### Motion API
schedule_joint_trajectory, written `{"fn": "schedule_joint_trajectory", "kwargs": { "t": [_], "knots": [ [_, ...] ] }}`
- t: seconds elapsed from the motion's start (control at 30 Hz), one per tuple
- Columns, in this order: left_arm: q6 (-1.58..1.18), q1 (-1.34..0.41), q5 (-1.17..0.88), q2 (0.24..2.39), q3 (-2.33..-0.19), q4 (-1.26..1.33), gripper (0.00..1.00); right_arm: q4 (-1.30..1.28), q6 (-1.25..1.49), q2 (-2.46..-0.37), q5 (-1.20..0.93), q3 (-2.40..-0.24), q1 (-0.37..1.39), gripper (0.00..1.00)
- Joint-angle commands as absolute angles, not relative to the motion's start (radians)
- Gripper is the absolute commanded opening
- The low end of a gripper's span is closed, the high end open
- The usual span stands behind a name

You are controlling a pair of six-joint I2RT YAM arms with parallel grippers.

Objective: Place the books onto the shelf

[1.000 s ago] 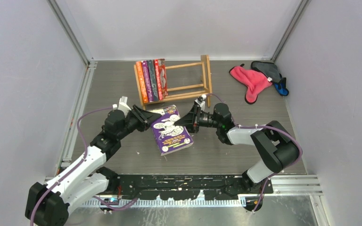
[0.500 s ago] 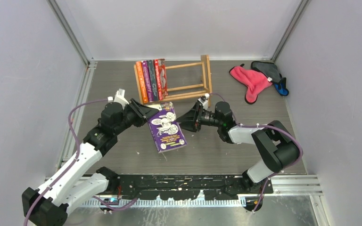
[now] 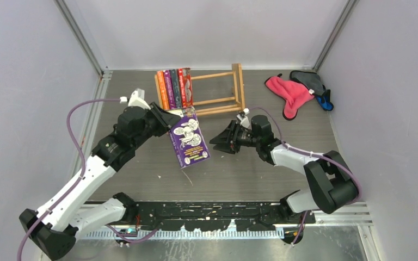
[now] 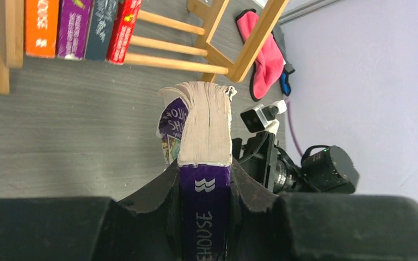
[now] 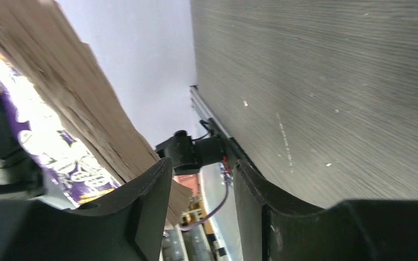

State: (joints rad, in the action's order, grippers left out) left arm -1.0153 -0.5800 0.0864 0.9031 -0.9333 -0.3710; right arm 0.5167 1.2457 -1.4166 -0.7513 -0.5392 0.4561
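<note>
My left gripper (image 3: 170,122) is shut on the spine of a purple book (image 3: 189,142) and holds it tilted above the table, just in front of the shelf (image 3: 217,100). In the left wrist view the purple spine (image 4: 205,209) sits clamped between both fingers, with the page edges (image 4: 207,125) pointing away. Several books (image 3: 174,88) stand upright at the left end of the wooden shelf (image 4: 182,64). My right gripper (image 3: 217,142) hovers open just right of the held book. In its wrist view the book (image 5: 60,128) lies left of the gap, with nothing between the fingers (image 5: 141,206).
A pink cloth (image 3: 288,95), a grey cloth (image 3: 309,80) and a small blue item (image 3: 326,102) lie at the back right. The right part of the shelf holds no books. Grey enclosure walls stand close on three sides.
The left arm has lifted the purple book off the table and tipped it toward upright, nearer the shelf. The right gripper opened, came off the book's edge and drew back to the right.
</note>
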Motion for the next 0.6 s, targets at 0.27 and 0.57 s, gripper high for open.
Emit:
{"fn": "schedule_joint_trajectory", "kwargs": {
  "t": [0.27, 0.57],
  "knots": [
    [-0.774, -0.771, 0.398, 1.132, -1.252, -0.336, 0.00, -0.153, 0.777, -1.277, -0.480, -0.757, 0.449, 0.51],
    [-0.626, -0.830, 0.554, 1.279, -1.415, -0.294, 0.00, -0.289, 0.705, -1.206, -0.327, -0.753, 0.449, 0.51]
  ]
}}
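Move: The left hand grips the purple book by its far end, with the open gap on the shelf about 14 cm ahead, 7 cm to the right and 12 cm lower. The nearest red book borders that gap, some 3 cm to the gap's left; the shelf's right end stands about 16 cm to the gap's right, level with it. From the empty right hand the gap lies roughly 20 cm ahead, 7 cm left, at similar height. Left hand carries the gripped purple book right, forward and up about 8 cm towards the gap; right retreats rightwards. ##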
